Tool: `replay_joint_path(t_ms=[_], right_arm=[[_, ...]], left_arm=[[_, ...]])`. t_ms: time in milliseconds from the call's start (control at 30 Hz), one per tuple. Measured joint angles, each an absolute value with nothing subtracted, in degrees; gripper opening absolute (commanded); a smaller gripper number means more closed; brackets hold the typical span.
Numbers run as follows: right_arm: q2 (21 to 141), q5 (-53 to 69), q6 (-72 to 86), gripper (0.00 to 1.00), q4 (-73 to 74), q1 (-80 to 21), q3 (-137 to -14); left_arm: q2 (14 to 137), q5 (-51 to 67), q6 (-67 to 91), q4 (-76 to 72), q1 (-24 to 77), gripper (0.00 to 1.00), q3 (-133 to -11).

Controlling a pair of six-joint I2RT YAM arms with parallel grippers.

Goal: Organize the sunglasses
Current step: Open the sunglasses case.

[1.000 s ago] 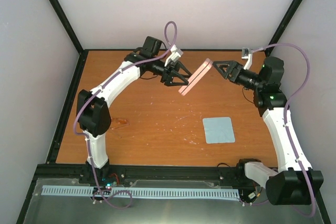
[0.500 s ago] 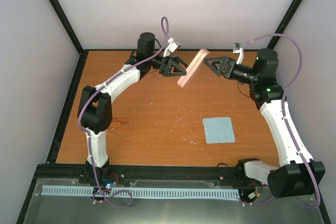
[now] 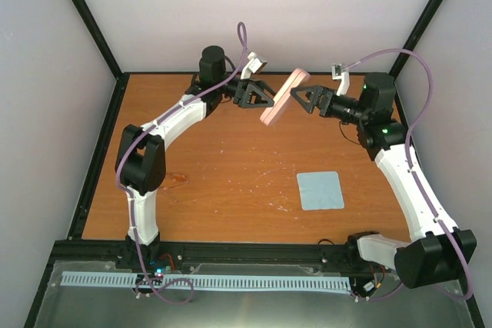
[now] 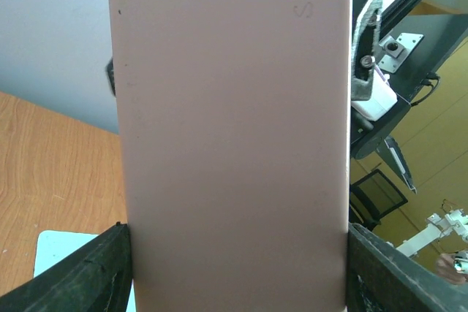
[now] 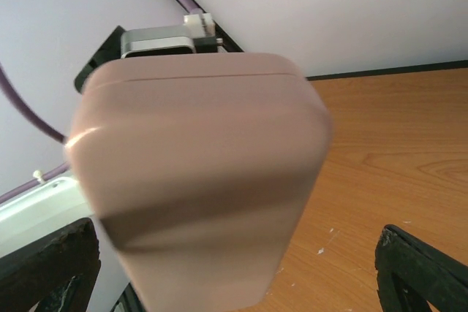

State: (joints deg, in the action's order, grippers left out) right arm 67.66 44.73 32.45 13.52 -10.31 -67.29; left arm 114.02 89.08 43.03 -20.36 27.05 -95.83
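Note:
The pink case hangs tilted in the air above the back of the table. My left gripper is shut on it; in the left wrist view both fingers press its long sides. My right gripper stands wide open at the case's other side. In the right wrist view the case's rounded end sits between the spread fingertips with a gap on the right. The sunglasses, small and orange, lie on the table beside the left arm's elbow.
A light blue cloth lies flat on the wooden table at front right and shows under the case in the left wrist view. Black frame posts and white walls enclose the table.
The left arm has lifted the case up and back. The right gripper has opened wider and moved left until its fingers straddle the case's end.

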Motion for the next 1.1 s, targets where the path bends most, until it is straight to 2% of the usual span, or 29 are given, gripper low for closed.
replay_joint_path(t_ms=[300, 567, 667, 800, 900, 933, 967, 1100], right_arm=[[70.5, 45.0, 32.4, 0.98, 9.3, -11.4, -67.3], [71.6, 47.8, 33.0, 0.61, 6.3, -12.7, -67.3], [71.6, 48.6, 34.0, 0.54, 5.3, -12.6, -67.3], [71.6, 49.1, 34.0, 0.47, 4.3, -12.6, -67.3], [71.6, 49.3, 34.0, 0.44, 4.2, -12.6, -67.3], [71.6, 49.4, 34.0, 0.43, 4.2, -12.6, -67.3], [71.6, 49.5, 34.0, 0.43, 4.2, -12.6, -67.3], [71.6, 50.0, 33.8, 0.42, 5.1, -12.7, -67.3]], left_arm=[[114.0, 89.2, 44.7, -21.1, 27.2, 0.31, -96.2], [114.0, 89.2, 45.4, -21.6, 27.3, 0.31, -96.5], [114.0, 89.2, 45.6, -22.4, 27.3, 0.32, -96.9], [114.0, 89.2, 46.0, -23.0, 27.2, 0.51, -97.2], [114.0, 89.3, 46.0, -23.1, 27.2, 0.78, -97.2], [114.0, 89.3, 46.0, -23.1, 27.2, 0.96, -97.2], [114.0, 89.4, 46.1, -23.1, 27.2, 0.99, -97.2], [114.0, 89.4, 46.4, -23.1, 27.0, 1.0, -97.2]])
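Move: The sunglasses case, held upright and tilted in the left gripper, has its middle about 4 cm to the right gripper's left, 1 cm farther out and level with it. From the left gripper its middle is about 3 cm right, 1 cm back and 1 cm up. The blue cloth lies some 13 cm back, 5 cm right and 36 cm below the right gripper; the sunglasses lie about 30 cm left of the left gripper, 9 cm back and 33 cm down. Hold the case with the left gripper, easing it up about 1 cm, while you bring the open right gripper slightly forward, then about 2.5 cm left, turning some 5 degrees counter-clockwise, until its fingers straddle the case's facing side. Close the right fingers to pinch its edges and keep them there; then open the left fingers wide so that they let go. ##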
